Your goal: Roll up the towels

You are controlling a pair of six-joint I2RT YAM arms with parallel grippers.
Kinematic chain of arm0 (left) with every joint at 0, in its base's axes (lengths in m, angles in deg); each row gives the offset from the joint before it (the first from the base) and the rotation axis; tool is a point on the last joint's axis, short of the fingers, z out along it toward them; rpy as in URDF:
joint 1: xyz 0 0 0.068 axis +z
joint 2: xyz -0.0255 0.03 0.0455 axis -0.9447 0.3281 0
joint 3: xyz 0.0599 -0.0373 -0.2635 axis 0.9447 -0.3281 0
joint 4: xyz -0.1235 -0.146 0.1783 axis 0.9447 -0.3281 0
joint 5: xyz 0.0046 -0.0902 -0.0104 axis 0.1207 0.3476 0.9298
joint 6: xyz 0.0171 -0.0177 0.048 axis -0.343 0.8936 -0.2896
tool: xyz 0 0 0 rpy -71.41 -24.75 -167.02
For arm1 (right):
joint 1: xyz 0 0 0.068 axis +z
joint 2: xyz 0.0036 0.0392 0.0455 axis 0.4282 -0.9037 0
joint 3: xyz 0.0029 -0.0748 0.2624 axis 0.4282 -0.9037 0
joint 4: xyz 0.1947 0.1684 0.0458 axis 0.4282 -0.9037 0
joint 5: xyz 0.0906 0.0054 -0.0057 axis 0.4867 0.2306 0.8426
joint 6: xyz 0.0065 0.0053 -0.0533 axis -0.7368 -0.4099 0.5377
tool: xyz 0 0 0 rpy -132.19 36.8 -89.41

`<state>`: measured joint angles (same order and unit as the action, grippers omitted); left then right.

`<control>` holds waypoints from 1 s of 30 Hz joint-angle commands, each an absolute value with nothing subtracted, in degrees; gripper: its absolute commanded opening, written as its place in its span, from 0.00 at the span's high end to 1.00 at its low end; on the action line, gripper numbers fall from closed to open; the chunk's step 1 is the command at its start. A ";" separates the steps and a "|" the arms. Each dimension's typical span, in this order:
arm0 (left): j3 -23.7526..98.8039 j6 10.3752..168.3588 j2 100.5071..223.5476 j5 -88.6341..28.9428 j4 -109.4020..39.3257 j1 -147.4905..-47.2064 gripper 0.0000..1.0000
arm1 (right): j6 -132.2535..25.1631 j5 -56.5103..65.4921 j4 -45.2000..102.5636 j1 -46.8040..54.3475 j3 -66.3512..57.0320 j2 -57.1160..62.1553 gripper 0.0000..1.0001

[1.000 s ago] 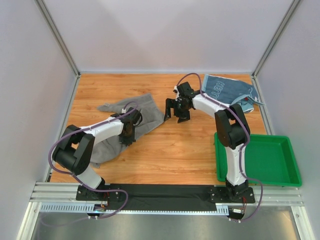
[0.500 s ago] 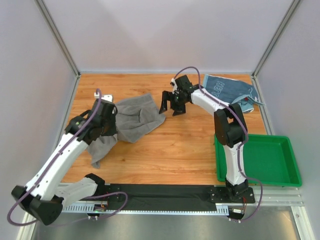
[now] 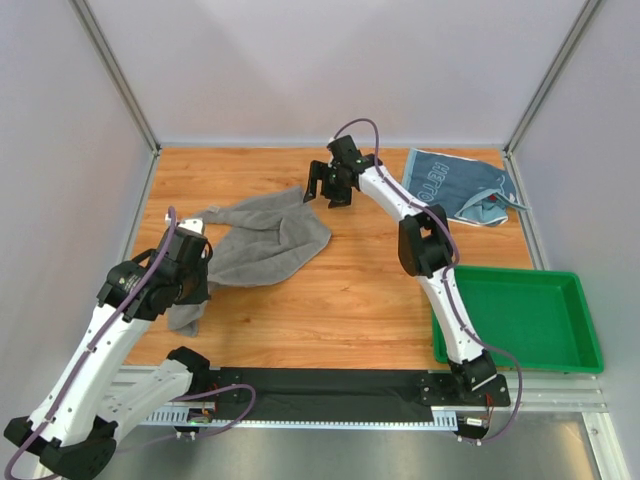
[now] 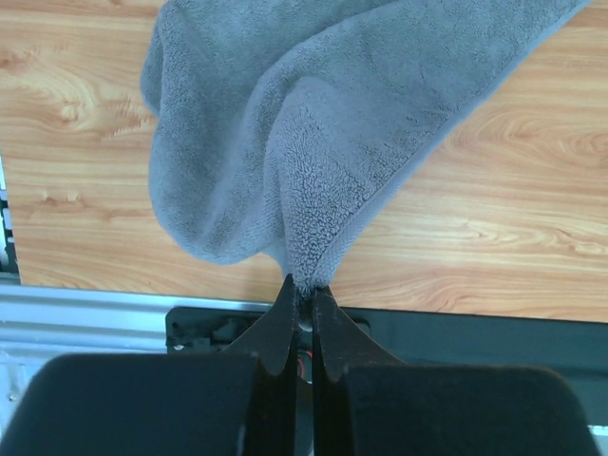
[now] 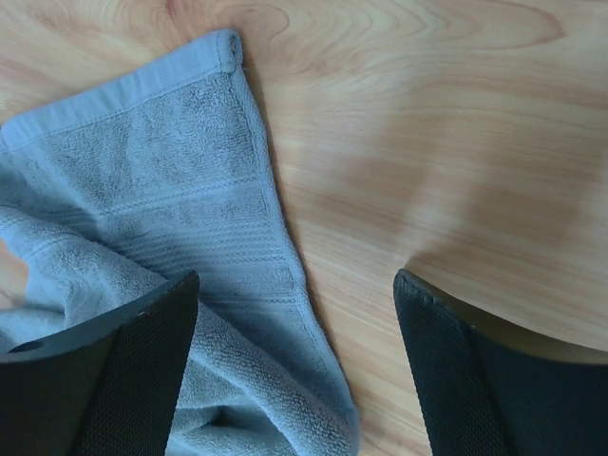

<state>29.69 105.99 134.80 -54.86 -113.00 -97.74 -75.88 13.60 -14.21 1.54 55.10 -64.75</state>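
A grey towel (image 3: 265,240) lies crumpled on the left half of the wooden table. Its near-left end is lifted by my left gripper (image 3: 190,292). In the left wrist view the towel (image 4: 313,123) hangs from the left gripper (image 4: 302,285), whose jaws are shut on a pinch of cloth. My right gripper (image 3: 328,186) hovers open over the towel's far right corner. In the right wrist view that hemmed corner (image 5: 171,209) lies between and under the right gripper's (image 5: 296,318) spread fingers (image 5: 123,370), not gripped. A light blue towel (image 3: 455,185) with white lettering lies at the far right.
A green plastic tray (image 3: 575,345) sits at the near right, beside the right arm's base. Grey walls close in the table on three sides. A black strip and a metal rail (image 3: 330,385) run along the near edge.
My left gripper has pulled back toward the near left with the grey towel in it, stretching the cloth. The right gripper has moved farther back and slightly left, over the towel's far corner.
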 commanded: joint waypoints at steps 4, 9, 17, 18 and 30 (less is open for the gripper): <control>30.40 104.86 133.38 -54.19 -115.54 -97.57 1.00 | -78.28 6.69 -16.51 5.14 60.93 -68.79 0.19; 30.57 104.33 132.59 -54.02 -115.45 -97.57 1.00 | -80.48 8.45 -17.21 7.60 63.14 -72.31 0.33; 30.84 102.75 131.10 -54.10 -115.63 -97.57 1.00 | -81.45 4.94 -20.38 9.63 61.30 -73.72 0.81; 30.57 102.49 131.01 -54.10 -115.37 -97.57 1.00 | -81.53 5.11 -20.47 9.63 61.04 -73.81 1.00; 33.11 99.06 133.90 -51.29 -111.94 -97.57 1.00 | -81.27 0.37 -11.51 -0.30 22.22 -35.65 1.00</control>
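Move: The right edge of the grey towel, near its far corner, lies about 7 cm left of the open right hand, 3 cm back and 2 cm lower. That corner is roughly 7 cm left and 4 cm ahead of the right hand; the blue towel lies some 32 cm to its right and 4 cm ahead. From the left hand, which holds the towel's near-left end up high, the edge is about 31 cm ahead, 18 cm right and 19 cm down. The right fingers pinch the grey towel's right edge just short of its far corner: the hand slides about 7 cm left onto it, easing back and sinking a little as the fingers shut. Keeping its grip, it then drags the edge quickly some 10 cm right and a few cm back, barely rising. The left hand stays nearly in place, still gripping its end. ##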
